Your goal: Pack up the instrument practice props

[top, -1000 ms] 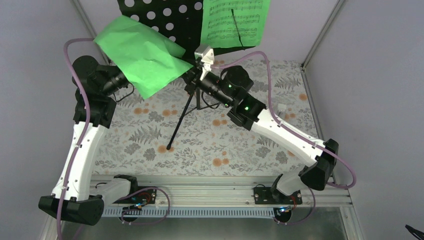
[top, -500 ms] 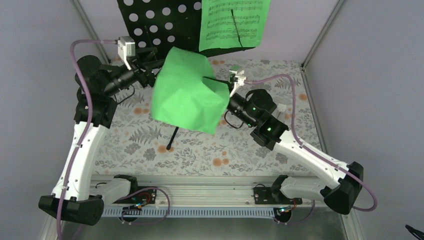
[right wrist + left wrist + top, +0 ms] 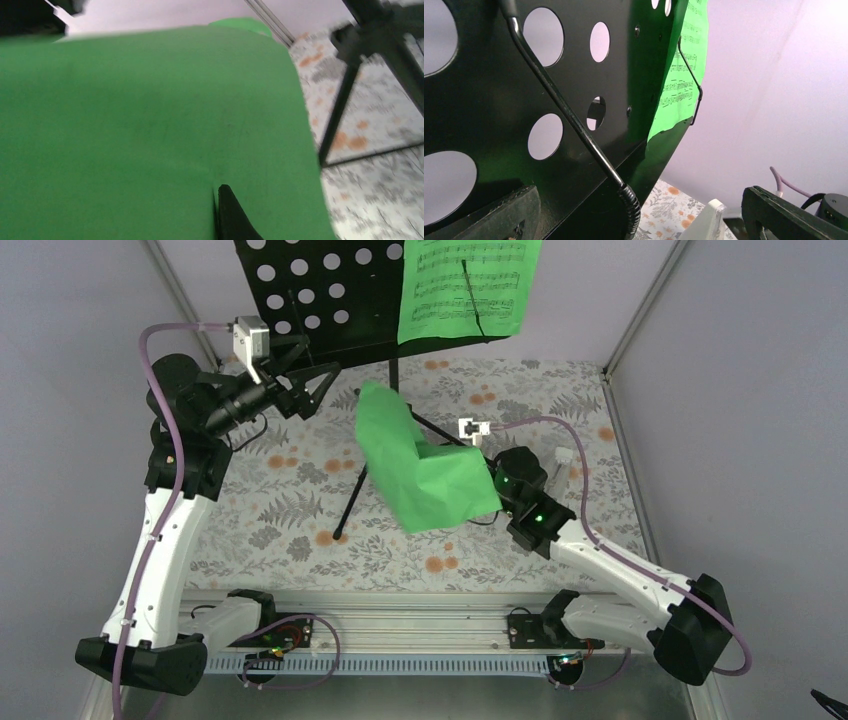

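The black music stand's round-holed desk point(image 3: 320, 290) stands at the back on a tripod point(image 3: 350, 505). One green sheet-music page point(image 3: 465, 285) is still clipped to it. My left gripper point(image 3: 318, 388) hangs wide open just below the desk's lower edge and holds nothing. In the left wrist view its fingers point(image 3: 509, 215) flank the desk point(image 3: 489, 100) and a wire page holder point(image 3: 574, 120). My right gripper point(image 3: 217, 200) is shut on a loose green page point(image 3: 420, 465), which droops over it above the table's middle. The right arm's white camera mount point(image 3: 706, 220) peeks up.
A floral cloth point(image 3: 300, 530) covers the table. Grey walls and metal frame posts point(image 3: 640, 310) close in the back and sides. The tripod's legs point(image 3: 345, 110) spread right beside the held page. A small white object point(image 3: 567, 456) sits behind the right arm.
The left gripper opened, let go of the green page and stayed under the desk. The right gripper carried the page down and toward the near right.
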Robot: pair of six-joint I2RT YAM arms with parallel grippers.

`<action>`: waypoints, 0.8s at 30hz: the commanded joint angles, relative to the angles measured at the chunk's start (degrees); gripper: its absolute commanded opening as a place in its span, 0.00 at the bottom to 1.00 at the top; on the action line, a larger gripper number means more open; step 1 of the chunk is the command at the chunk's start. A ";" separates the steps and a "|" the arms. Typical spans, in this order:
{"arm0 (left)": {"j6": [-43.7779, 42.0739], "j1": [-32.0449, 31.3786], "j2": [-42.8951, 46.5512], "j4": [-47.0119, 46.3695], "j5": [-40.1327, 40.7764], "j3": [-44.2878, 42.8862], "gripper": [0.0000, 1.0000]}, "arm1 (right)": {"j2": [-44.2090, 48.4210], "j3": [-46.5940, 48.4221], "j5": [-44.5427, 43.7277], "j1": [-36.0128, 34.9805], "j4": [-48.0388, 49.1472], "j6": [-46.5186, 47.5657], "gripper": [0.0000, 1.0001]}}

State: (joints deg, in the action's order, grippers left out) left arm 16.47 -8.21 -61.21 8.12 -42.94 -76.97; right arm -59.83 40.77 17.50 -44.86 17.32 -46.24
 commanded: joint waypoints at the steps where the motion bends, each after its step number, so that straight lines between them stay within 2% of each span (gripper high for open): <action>1: -2.59 0.21 0.94 1.76 2.01 0.70 1.00 | 3.55 -3.01 0.01 0.49 -8.14 -2.11 0.04; 6: -5.63 0.21 2.23 4.04 5.78 0.79 1.00 | 6.25 -4.86 -1.43 0.48 -17.37 -0.14 0.04; 16: -8.47 0.21 7.28 6.02 16.03 5.60 1.00 | 3.42 -7.48 8.78 0.62 -30.02 -2.54 0.04; 20: -8.99 0.21 8.01 6.00 17.53 8.00 1.00 | 1.10 -7.31 5.98 0.95 -34.55 -0.16 0.04; 24: -9.32 0.20 8.52 5.73 18.57 9.85 1.00 | -0.56 -8.74 1.44 1.09 -34.63 2.12 0.04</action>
State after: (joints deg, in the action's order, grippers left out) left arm 8.14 -8.19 -52.97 12.43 -27.62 -69.23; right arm -59.11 33.30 22.94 -44.21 -14.41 -46.72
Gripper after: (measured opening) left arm 0.999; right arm 0.039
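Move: The right hand already holds the green music sheet above the front-middle table; that bare patch lies about 30 cm below it, some 8 cm back and 3 cm left. From this hand, the music stand's lower post is roughly 14 cm ahead, 6 cm left and 20 cm lower; the white metronome is about 5 cm ahead, 27 cm right, 24 cm lower. From the left hand the patch lies about 15 cm back, 11 cm right, 50 cm down. Still pinching the sheet, the right hand sinks about 17 cm and back towards the table; left edges left. ##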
